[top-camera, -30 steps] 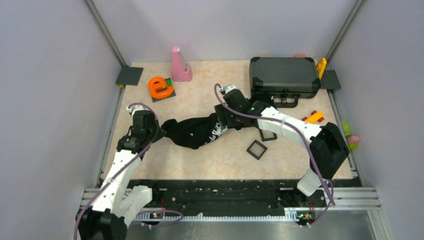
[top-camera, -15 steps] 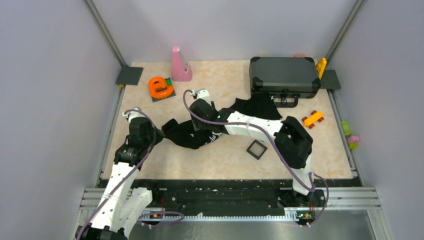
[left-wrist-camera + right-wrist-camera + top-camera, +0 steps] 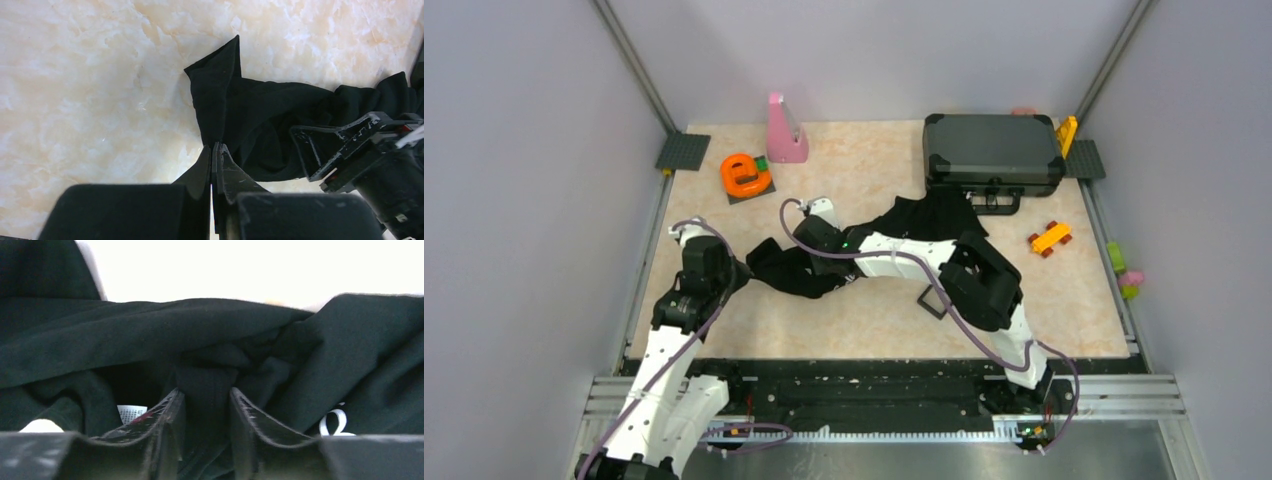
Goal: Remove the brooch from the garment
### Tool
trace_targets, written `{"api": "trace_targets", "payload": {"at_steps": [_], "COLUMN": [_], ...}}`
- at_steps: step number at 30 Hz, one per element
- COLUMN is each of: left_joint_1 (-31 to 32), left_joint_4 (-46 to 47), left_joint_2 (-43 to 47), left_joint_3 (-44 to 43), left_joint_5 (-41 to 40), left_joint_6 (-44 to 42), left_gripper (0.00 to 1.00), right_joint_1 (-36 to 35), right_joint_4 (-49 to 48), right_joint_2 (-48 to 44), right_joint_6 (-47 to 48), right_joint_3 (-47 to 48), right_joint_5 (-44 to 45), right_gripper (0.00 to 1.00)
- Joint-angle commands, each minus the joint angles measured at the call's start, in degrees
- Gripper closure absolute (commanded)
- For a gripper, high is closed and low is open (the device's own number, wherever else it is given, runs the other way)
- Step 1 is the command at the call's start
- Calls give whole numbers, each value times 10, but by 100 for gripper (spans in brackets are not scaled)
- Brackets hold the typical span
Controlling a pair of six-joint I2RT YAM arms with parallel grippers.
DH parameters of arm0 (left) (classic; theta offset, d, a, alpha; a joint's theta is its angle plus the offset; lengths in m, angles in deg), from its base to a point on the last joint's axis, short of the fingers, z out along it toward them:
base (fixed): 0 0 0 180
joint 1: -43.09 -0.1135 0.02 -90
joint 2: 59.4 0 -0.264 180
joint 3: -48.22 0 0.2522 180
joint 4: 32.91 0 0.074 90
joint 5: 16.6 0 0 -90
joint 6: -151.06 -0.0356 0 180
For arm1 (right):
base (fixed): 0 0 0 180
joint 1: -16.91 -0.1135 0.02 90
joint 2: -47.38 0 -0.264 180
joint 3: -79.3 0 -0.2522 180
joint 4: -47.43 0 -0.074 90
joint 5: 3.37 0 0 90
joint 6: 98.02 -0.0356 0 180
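The garment [image 3: 796, 276] is a crumpled black shirt stretched across the mat, from my left gripper [image 3: 736, 270] to the case. In the left wrist view, my left gripper [image 3: 215, 146] is shut, with a corner of the garment [image 3: 260, 120] running into its tips. My right gripper [image 3: 802, 252] is pressed down into the shirt's left part. In the right wrist view its jaws [image 3: 205, 392] stand slightly apart. A ribbed fold of the garment [image 3: 150, 335] fills the gap and touches both pads. A white care label [image 3: 131, 413] and white lettering [image 3: 336, 422] show. The brooch is hidden.
A dark hard case [image 3: 992, 148] stands at the back right. An orange ring toy [image 3: 745, 174] and a pink object [image 3: 784, 130] are at the back left. A black square frame [image 3: 929, 299] is partly under my right arm. An orange toy [image 3: 1049, 238] lies at the right.
My right arm swung left from near the case to the shirt's left part, and its jaws narrowed onto a fold. The left gripper stayed shut and shifted slightly.
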Motion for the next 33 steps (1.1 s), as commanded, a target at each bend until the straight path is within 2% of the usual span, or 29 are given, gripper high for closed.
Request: {"api": "trace_targets", "payload": {"at_steps": [1, 2, 4, 7, 11, 16, 20, 23, 26, 29, 33], "left_joint_1": [-2, -3, -3, -3, -3, -3, -3, -3, -3, -3, -2], "left_joint_4": [7, 8, 8, 6, -27, -81, -86, -52, -7, 15, 41], "left_joint_2": [3, 0, -8, -36, -103, -184, -226, -218, -175, -134, -106], "left_joint_3": [-26, -29, -44, -91, -212, -387, -505, -547, -545, -544, -544], "left_joint_5": [-13, -14, -18, -28, -63, -131, -137, -103, -44, 50, 228], "left_joint_6": [2, 1, -3, -10, -33, -75, -111, -138, -164, -162, -97], "left_gripper": [100, 100, 100, 100, 100, 100, 100, 100, 100, 100, 100], "right_joint_1": [-4, -4, -3, 1, 28, 84, 119, 125, 125, 125, 125], "right_joint_4": [8, 16, 27, 47, 58, 54, 48, 27, 23, 7, -35], "right_joint_2": [8, 2, -20, -55, -109, -163, -172, -176, -198, -259, -364], "right_joint_6": [1, 8, 28, 72, 139, 201, 229, 266, 286, 295, 316], "right_joint_3": [37, 45, 62, 107, 174, 259, 357, 416, 436, 406, 324], "right_joint_5": [33, 41, 64, 102, 100, 44, -7, -17, -22, -28, -47], "right_gripper": [82, 94, 100, 100, 100, 100, 100, 100, 100, 100, 100]}}
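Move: The right hand, half open, has a fold of the black garment right between its fingertips, about 1 cm lower. From this hand, the white print is roughly 7 cm to the right and 2 cm back, a black frame some 24 cm right and 5 cm back, the orange ring about 13 cm left and 21 cm ahead. The left hand, still pinching the garment's left end, has that fold about 13 cm to its right, 5 cm ahead and 9 cm down. Shut the right gripper on the fold of cloth under it, then sweep it up nearly 50 cm, first forward, then easing back, while drawing it about 12 cm to the right, fingers tilting up. Raise the left gripper with it some 33 cm, also forward and then back, tipping its fingers up and keeping its hold. ##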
